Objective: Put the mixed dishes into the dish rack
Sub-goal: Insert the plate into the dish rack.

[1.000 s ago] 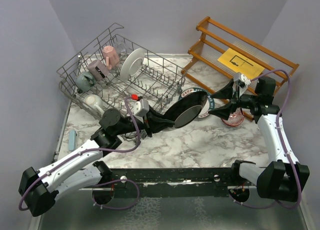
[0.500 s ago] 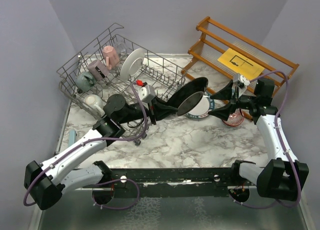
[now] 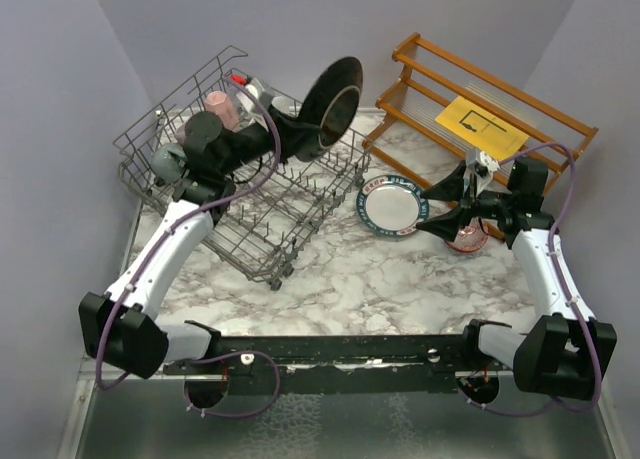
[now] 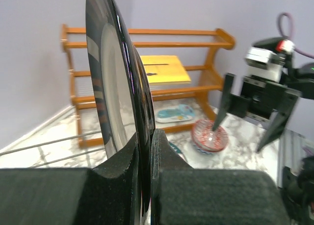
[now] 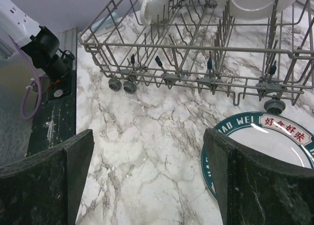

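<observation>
My left gripper (image 3: 304, 137) is shut on the lower edge of a black-rimmed plate (image 3: 332, 92), which it holds upright above the far side of the grey wire dish rack (image 3: 262, 241). In the left wrist view the plate (image 4: 114, 78) stands edge-on, pinched between the fingers (image 4: 167, 151). A pink mug (image 3: 218, 105) and a grey-teal mug (image 3: 167, 162) sit in the rack. A teal-rimmed plate with red characters (image 3: 391, 206) lies on the table. My right gripper (image 3: 435, 207) hovers open just right of it, over a red patterned bowl (image 3: 468, 239).
An orange-brown wooden shelf (image 3: 440, 84) with a yellow paper sheet (image 3: 480, 126) stands at the back right. A blue patterned dish (image 4: 174, 113) lies on its lowest level. A cream mug (image 5: 153, 4) and a white plate (image 5: 255, 2) stand in the rack.
My left arm has lifted the black-rimmed plate from low over the table up and back to the left, above the rack. The teal-rimmed plate is now uncovered. My right arm has stayed put.
</observation>
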`<state>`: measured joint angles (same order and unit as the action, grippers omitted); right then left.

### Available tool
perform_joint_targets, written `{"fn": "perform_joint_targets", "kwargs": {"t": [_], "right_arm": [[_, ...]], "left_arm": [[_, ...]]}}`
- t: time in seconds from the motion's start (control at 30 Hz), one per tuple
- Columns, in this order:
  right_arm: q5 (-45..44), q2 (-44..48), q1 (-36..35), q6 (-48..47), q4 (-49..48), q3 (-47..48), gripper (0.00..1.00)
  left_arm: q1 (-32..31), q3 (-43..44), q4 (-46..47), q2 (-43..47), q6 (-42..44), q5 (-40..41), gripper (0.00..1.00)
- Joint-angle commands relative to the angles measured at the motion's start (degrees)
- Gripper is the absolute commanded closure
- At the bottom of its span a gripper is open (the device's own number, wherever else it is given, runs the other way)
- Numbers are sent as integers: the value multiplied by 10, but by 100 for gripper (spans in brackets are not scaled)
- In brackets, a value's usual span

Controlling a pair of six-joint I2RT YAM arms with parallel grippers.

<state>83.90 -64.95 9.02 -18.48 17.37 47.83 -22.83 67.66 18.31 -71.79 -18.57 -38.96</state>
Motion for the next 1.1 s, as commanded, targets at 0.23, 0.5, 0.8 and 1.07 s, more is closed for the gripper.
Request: {"fn": "perform_joint_targets", "kwargs": {"t": [0.23, 0.5, 0.8, 1.07], "right_arm": [[-31, -11, 3, 9, -25, -11, 7], [-36, -15, 3, 17, -34, -16, 7], [-39, -14, 3, 21, -40, -20, 7], [-39, -13, 3, 21, -40, -20, 7]], "left_arm": [[191, 97, 86, -87, -46, -138, 100], [236, 60, 143, -135, -82, -189, 100], [239, 45, 170, -176, -93, -202, 100], [239, 51, 126, -188, -45, -194, 100]]}}
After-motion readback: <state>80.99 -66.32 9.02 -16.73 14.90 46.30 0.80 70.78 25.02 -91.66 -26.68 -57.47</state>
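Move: The left gripper already holds the black plate by its edge. The rack slot for it lies about 15 cm ahead, 6 cm to the left and some 25 cm below. The white plate standing in the rack is roughly 19 cm ahead and 12 cm left of the gripper, the pink mug some 22 cm ahead and 23 cm left, both about 26 cm lower. From the right gripper the slot lies about 22 cm ahead, 32 cm left and 9 cm below. Swing the left gripper forward and to the left over the rack, about 12 cm forward and 11 cm left, carrying the black plate towards the slot on the near right side of the white plate. From partway across, start sinking, then go mostly straight down, some 10 cm in all. Tip the wrist's forward side down about 15 degrees, fingers still shut on the plate's edge. ##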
